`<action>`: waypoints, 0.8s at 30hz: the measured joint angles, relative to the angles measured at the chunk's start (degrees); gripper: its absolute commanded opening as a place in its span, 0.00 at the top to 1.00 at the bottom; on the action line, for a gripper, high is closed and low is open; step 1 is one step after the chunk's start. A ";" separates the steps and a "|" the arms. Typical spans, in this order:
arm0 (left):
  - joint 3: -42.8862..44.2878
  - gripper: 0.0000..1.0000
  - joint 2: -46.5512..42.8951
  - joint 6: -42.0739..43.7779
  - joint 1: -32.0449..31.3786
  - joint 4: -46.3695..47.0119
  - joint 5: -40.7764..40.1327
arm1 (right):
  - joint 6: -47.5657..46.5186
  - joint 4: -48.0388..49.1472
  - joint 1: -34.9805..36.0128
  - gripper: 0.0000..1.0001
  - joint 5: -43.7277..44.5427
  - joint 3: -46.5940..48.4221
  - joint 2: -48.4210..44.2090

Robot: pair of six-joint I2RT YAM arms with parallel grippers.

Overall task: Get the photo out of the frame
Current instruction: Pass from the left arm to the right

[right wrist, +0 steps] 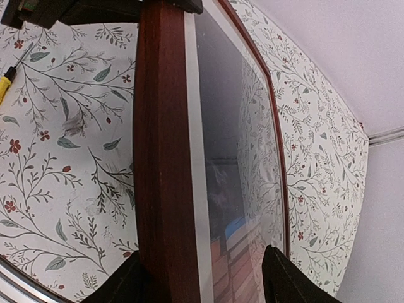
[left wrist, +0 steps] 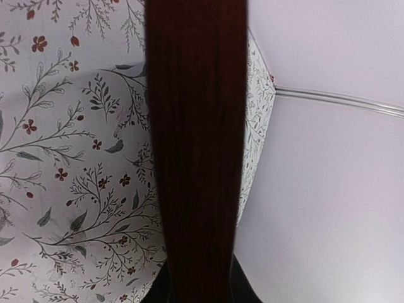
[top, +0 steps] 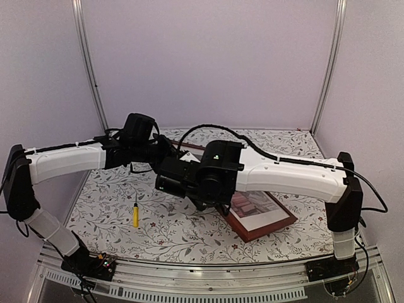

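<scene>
The frame (top: pixel 268 228) of dark reddish-brown wood is held up above the middle of the table, mostly hidden under both arms. The photo (top: pixel 255 205) shows inside it, with white border and stacked reddish books. My left gripper (top: pixel 169 150) is at the frame's far left end. In the left wrist view its jaws (left wrist: pixel 197 287) are shut on the frame rail (left wrist: pixel 196 145). My right gripper (right wrist: pixel 202 284) straddles the near rail (right wrist: pixel 161 158), one finger (right wrist: pixel 120 284) outside the wood and the other over the glass covering the photo (right wrist: pixel 233 189), jaws apart.
A yellow-handled screwdriver (top: pixel 135 214) lies on the floral tablecloth left of the frame, and it shows again at the left edge of the right wrist view (right wrist: pixel 5 82). Pale walls and metal corner posts (top: pixel 88 69) close in the back and sides.
</scene>
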 measured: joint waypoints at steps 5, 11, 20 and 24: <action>2.97 1.00 -1.05 0.48 -0.81 -3.37 -1.88 | -4.63 0.33 0.48 0.51 2.86 1.11 0.00; 5.18 1.00 -1.31 1.09 -1.73 -5.14 -3.96 | -8.94 0.48 0.66 0.59 5.16 1.20 0.07; 8.48 1.00 -1.53 1.64 -3.30 -7.04 -7.54 | -12.72 0.61 0.70 0.78 8.37 1.42 0.33; 9.33 1.00 -1.60 0.44 -3.43 -7.85 -9.18 | -12.94 0.39 0.66 0.96 11.63 2.12 0.92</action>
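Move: The frame's left rail already runs between my open right fingers, only about 1 cm to the left of and 1 cm ahead of my right hand. My left hand already clamps it some 13 cm farther out and 16 cm left of the right; that right-hand grip spot lies 13 cm back and 16 cm right of my left hand. From my right hand, the photo's middle is roughly 10 cm right, 3 cm ahead, 6 cm lower; the screwdriver about 31 cm left, 2 cm ahead, 20 cm below. I shut my right fingers from well open onto the frame's left rail until both pads pinch it, following it up about 3 cm and some 2 cm forward while the fingers tip up and the hand's left side rolls down, each about 10 degrees. Meanwhile my left hand keeps its clamp farther out on the rail and lifts about 5.5 cm, nearly straight up. ##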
